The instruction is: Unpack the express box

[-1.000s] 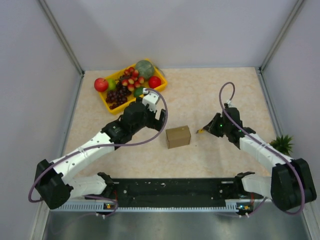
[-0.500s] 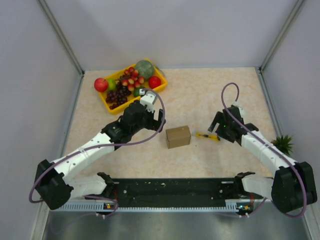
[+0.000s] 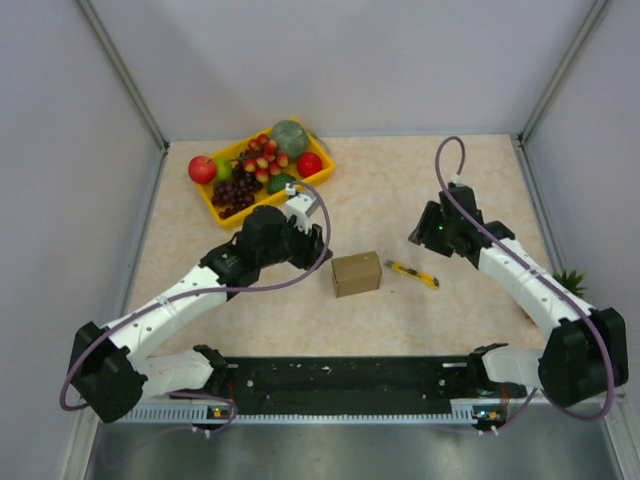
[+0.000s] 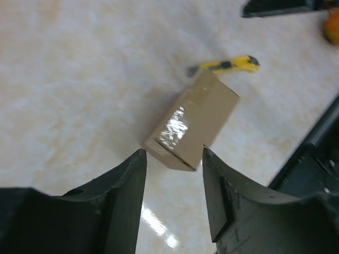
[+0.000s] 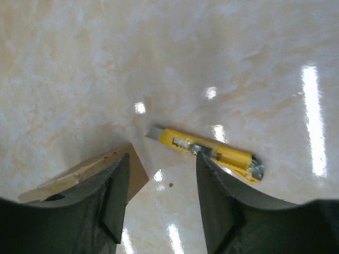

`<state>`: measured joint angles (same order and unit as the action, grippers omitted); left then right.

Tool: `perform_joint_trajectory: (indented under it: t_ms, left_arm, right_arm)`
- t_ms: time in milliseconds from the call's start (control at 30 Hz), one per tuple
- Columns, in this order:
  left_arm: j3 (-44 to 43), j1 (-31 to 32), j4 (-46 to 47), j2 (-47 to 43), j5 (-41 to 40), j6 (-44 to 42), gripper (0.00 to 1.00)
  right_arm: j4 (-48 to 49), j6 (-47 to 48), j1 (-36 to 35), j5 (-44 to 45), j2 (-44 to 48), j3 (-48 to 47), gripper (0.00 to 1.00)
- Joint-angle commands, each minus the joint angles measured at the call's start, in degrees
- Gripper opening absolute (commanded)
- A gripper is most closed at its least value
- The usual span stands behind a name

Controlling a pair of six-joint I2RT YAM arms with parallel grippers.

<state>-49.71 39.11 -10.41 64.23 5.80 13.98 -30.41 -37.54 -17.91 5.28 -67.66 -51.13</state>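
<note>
The express box is a small brown cardboard box, taped shut, lying mid-table; its shiny tape shows in the left wrist view. A yellow utility knife lies on the table just right of the box, with its blade out. My left gripper hovers left of the box, open and holding nothing, the box just beyond its fingertips. My right gripper hangs above and behind the knife, open and empty. A corner of the box shows behind its left finger.
A yellow tray of fruit stands at the back left, close behind the left arm. A small green plant sits by the right wall. Grey walls enclose the table on three sides.
The right gripper opened and let go of the knife, which now lies on the table; that arm then lifted back. The left gripper moved slightly right and its jaws narrowed.
</note>
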Motion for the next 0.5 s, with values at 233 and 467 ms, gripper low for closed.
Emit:
perform_joint_trajectory:
  t_ms: [233, 467]
  left_arm:
    - [3.1, 7.2, -0.9, 6.6, 28.2, -5.5, 0.33]
    - [1.8, 9.3, -2.6, 13.1, 20.4, -2.6, 0.27]
  right_arm:
    - [11.4, 2.1, -8.5, -15.3, -22.2, -13.5, 0.20]
    - [11.1, 3.8, -11.7, -18.0, -27.3, -16.0, 0.16]
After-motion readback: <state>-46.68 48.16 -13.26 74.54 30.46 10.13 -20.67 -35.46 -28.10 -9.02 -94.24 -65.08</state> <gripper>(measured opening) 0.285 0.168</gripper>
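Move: Right of the left hand by about 8 cm, and 3 cm farther out, is the middle of the box, some 13 cm lower. From the right hand the box lies about 16 cm to the left, 5 cm back and 6 cm below. The yellow cutter lies almost under the right hand, about 3 cm back and 10 cm down, so some 16 cm to the right of the box and 2 cm farther out. Closing in on the box from opposite sides, both hands travel empty. The left draws back about 11 cm while sinking and easing right, round to the near side of the box, turning some 30 degrees clockwise and tipping down; the right sweeps left towards its far side, slightly forward and down, turning counter-clockwise. Both narrow their fingers to a small gap. ##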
